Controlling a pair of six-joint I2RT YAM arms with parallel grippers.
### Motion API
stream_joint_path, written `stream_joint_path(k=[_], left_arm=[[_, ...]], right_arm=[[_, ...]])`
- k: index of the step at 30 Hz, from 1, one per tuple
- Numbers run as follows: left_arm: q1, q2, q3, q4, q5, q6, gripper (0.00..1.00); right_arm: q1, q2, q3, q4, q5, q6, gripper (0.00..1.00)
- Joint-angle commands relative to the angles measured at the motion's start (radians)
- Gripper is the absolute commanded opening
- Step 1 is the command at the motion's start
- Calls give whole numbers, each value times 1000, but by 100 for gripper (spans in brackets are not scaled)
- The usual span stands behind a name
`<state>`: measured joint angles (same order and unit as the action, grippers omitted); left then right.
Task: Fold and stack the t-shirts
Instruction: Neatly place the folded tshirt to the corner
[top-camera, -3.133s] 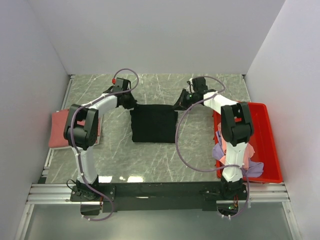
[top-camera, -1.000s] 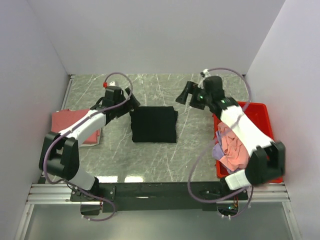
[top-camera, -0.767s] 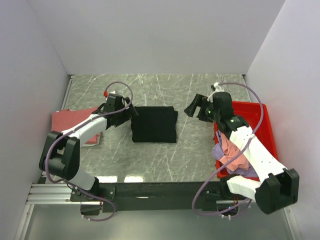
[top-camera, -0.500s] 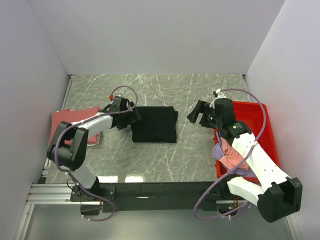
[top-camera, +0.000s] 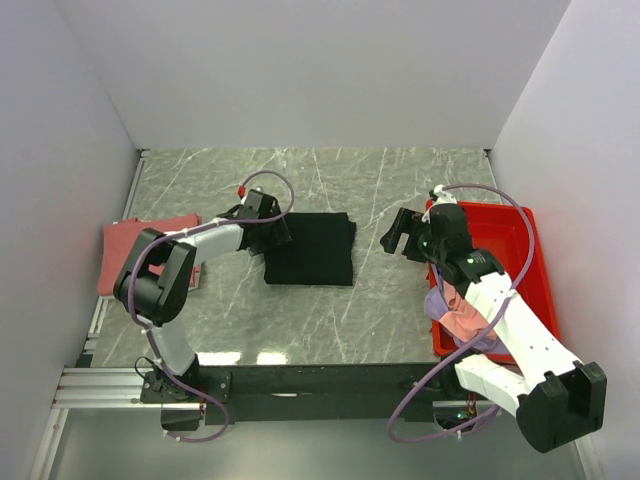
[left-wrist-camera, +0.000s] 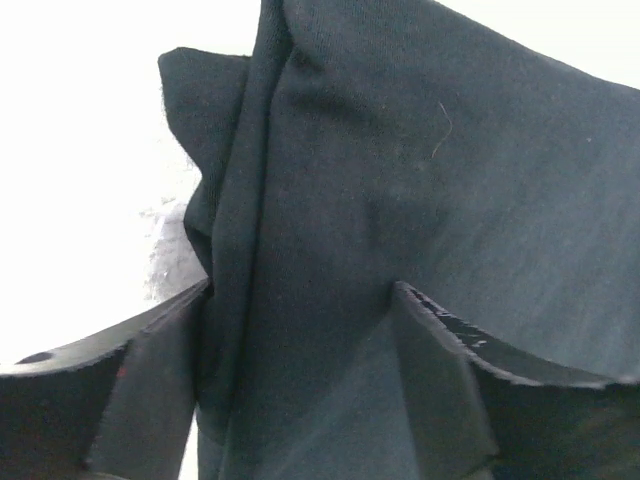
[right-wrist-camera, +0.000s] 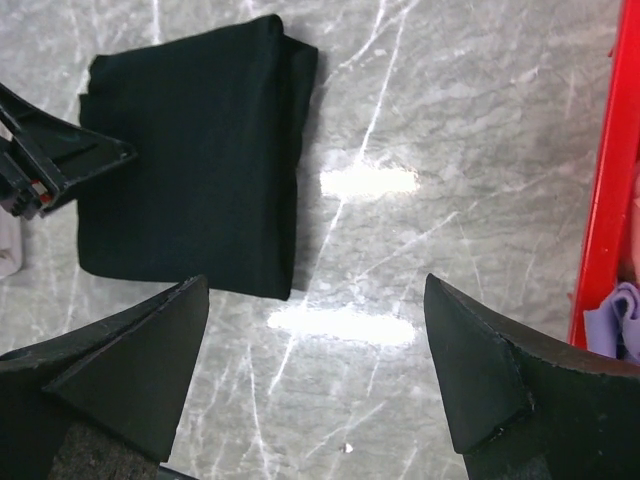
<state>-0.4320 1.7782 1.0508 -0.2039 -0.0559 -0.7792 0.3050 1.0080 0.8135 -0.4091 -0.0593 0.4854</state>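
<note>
A black t-shirt (top-camera: 312, 250) lies folded into a rectangle on the marble table (top-camera: 330, 320). My left gripper (top-camera: 277, 236) is at its left edge. In the left wrist view the left gripper (left-wrist-camera: 300, 295) is open, its fingers either side of the shirt's folded edge (left-wrist-camera: 400, 180). My right gripper (top-camera: 400, 234) is open and empty, held above bare table between the black shirt and the bin. The right wrist view shows the right gripper (right-wrist-camera: 316, 282), the shirt (right-wrist-camera: 190, 160) and the left gripper's finger (right-wrist-camera: 60, 160). A folded salmon-red t-shirt (top-camera: 125, 255) lies at the far left.
A red plastic bin (top-camera: 525, 270) stands at the right, its rim also in the right wrist view (right-wrist-camera: 605, 200). It holds a crumpled pink shirt (top-camera: 462, 318) and a lavender one (top-camera: 437, 300). White walls close in the table on three sides.
My left gripper has come right along the table onto the black shirt's left edge. My right gripper has left the shirt's far right corner and drawn back toward the bin, open.
</note>
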Motion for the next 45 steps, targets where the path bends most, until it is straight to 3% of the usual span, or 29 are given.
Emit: stream_joint_path(k=[1,5,10,15,23,35,38,42,45], left_arm=[[-36,36,31,-37,-39,9,73],[-60,58,51,-66,-85,1,64],[-77,79,71,-106,-134,1,45],[-90,98,127,-163,-208,30,1],[-93,67,184,-203,-355,205,1],[-80,-117,117,-171,-680,664,1],[-62,-171,92,-121,-676,773,1],[-19,-201,110,-187,-596,970,1],[42,-197,161,-241,-585,1008,1]], right_arm=[[-3,-29,-5,18,32,-21,94],[-4,-28,-14,20,42,-22,94],[-3,-22,-20,19,44,-25,94],[-4,-16,-22,12,56,-31,95],[-3,-16,-30,16,56,-41,95],[-3,-3,-30,13,58,-50,95],[-3,1,-28,13,58,-51,95],[-3,23,-27,4,75,-51,95],[-3,35,-27,3,85,-51,95]])
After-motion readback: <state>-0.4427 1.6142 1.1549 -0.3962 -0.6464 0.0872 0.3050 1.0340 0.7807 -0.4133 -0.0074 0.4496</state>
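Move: The folded black t-shirt lies under the open left fingers, which straddle its left edge; its middle is about 7 cm to that hand's right, 2 cm back and 2 cm down. The red t-shirt stack sits some 24 cm to the left hand's left and 3 cm back, about 2 cm below. From the right hand the black t-shirt is roughly 18 cm left, 5 cm ahead and 16 cm below. Left fingers pinch the black t-shirt's left edge, then carry it about 13 cm left, 10 up, wrist rolling. ##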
